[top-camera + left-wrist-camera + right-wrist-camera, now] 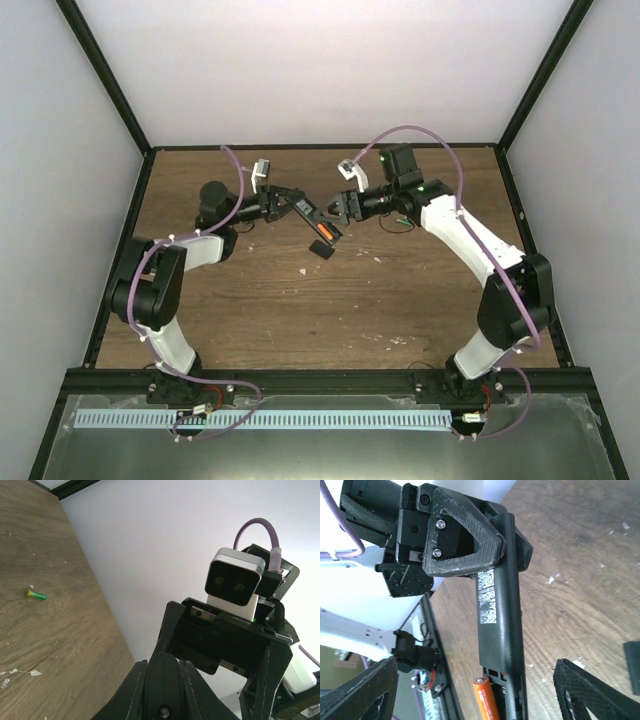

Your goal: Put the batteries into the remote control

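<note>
The remote control is a slim black bar held in the air above the table's middle. My left gripper is shut on its end; in the left wrist view the remote fills the gap between the jaws. My right gripper faces it, open, with fingers either side of the remote and not touching it. Its battery compartment is open. An orange battery lies along the compartment's edge and also shows in the top view. A second battery lies on the table.
A small black squarish cover piece lies on the wood under the remote and shows at the right edge of the right wrist view. Pale wood chips dot the table. White walls and a black frame enclose the table.
</note>
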Motion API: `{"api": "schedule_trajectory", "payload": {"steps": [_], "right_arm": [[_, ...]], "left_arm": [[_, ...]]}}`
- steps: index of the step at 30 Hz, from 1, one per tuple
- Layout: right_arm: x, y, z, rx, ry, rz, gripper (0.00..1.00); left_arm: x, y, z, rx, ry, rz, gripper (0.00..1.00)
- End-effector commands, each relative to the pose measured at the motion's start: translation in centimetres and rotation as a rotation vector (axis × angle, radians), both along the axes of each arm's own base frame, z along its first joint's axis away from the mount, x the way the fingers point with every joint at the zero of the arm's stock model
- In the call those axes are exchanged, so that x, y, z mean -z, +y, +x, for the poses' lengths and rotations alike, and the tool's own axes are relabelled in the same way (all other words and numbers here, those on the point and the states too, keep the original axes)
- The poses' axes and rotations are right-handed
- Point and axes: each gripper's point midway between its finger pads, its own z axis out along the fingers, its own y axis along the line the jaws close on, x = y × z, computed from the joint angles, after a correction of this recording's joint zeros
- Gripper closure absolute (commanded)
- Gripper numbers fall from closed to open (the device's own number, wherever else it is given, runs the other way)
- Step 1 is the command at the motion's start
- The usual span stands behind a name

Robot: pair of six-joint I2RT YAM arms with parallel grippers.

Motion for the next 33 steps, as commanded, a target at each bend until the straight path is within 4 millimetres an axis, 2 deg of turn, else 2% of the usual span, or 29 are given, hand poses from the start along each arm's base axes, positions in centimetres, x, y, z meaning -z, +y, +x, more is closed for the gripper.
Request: {"api": "schedule_trajectory", "payload": {"steps": [1, 9, 23, 33], "right_arm": [[0.2, 0.5, -1.1, -0.050, 0.144, 0.054, 0.22], [1.3, 0.8, -2.1, -0.107, 0.284, 0.072, 0.28], [1.1, 1.0, -2.8, -0.142, 0.327, 0.101, 0.47], [1.2, 1.1, -2.7, -0.145, 0.337, 0.101, 0.54]], "left_arm": [[-1.3, 0.0, -1.3, 0.023, -0.060, -0.011, 1.00], [-1.4, 0.0, -1.5, 0.026, -0.065, -0.012, 1.00], [-1.3, 0.0, -1.5, 0.028, -0.070, -0.026, 1.00], [-0.7, 0.1, -1.1, 0.003, -0.053, -0.004, 1.00]]}}
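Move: The orange battery, at the free end of the remote control, lies about 3 cm back from the right hand and 2 cm below it, level sideways. The remote's middle is 1 cm back, 1 cm left and 2 cm below; the battery cover lies on the table 5 cm back and 25 cm below, the green battery 17 cm to the right at that same depth. From the left hand, the orange battery is 6 cm back, 5 cm right and 2 cm lower. Around the orange battery and the remote's free end, the empty right hand brings its spread fingers in, going back about 3 cm and down 2, edging left and rolling some 20 degrees about the line of its fingers. The fingers then narrow from wide to about half open, still without a grip. The left hand keeps its hold on the remote nearly still. ##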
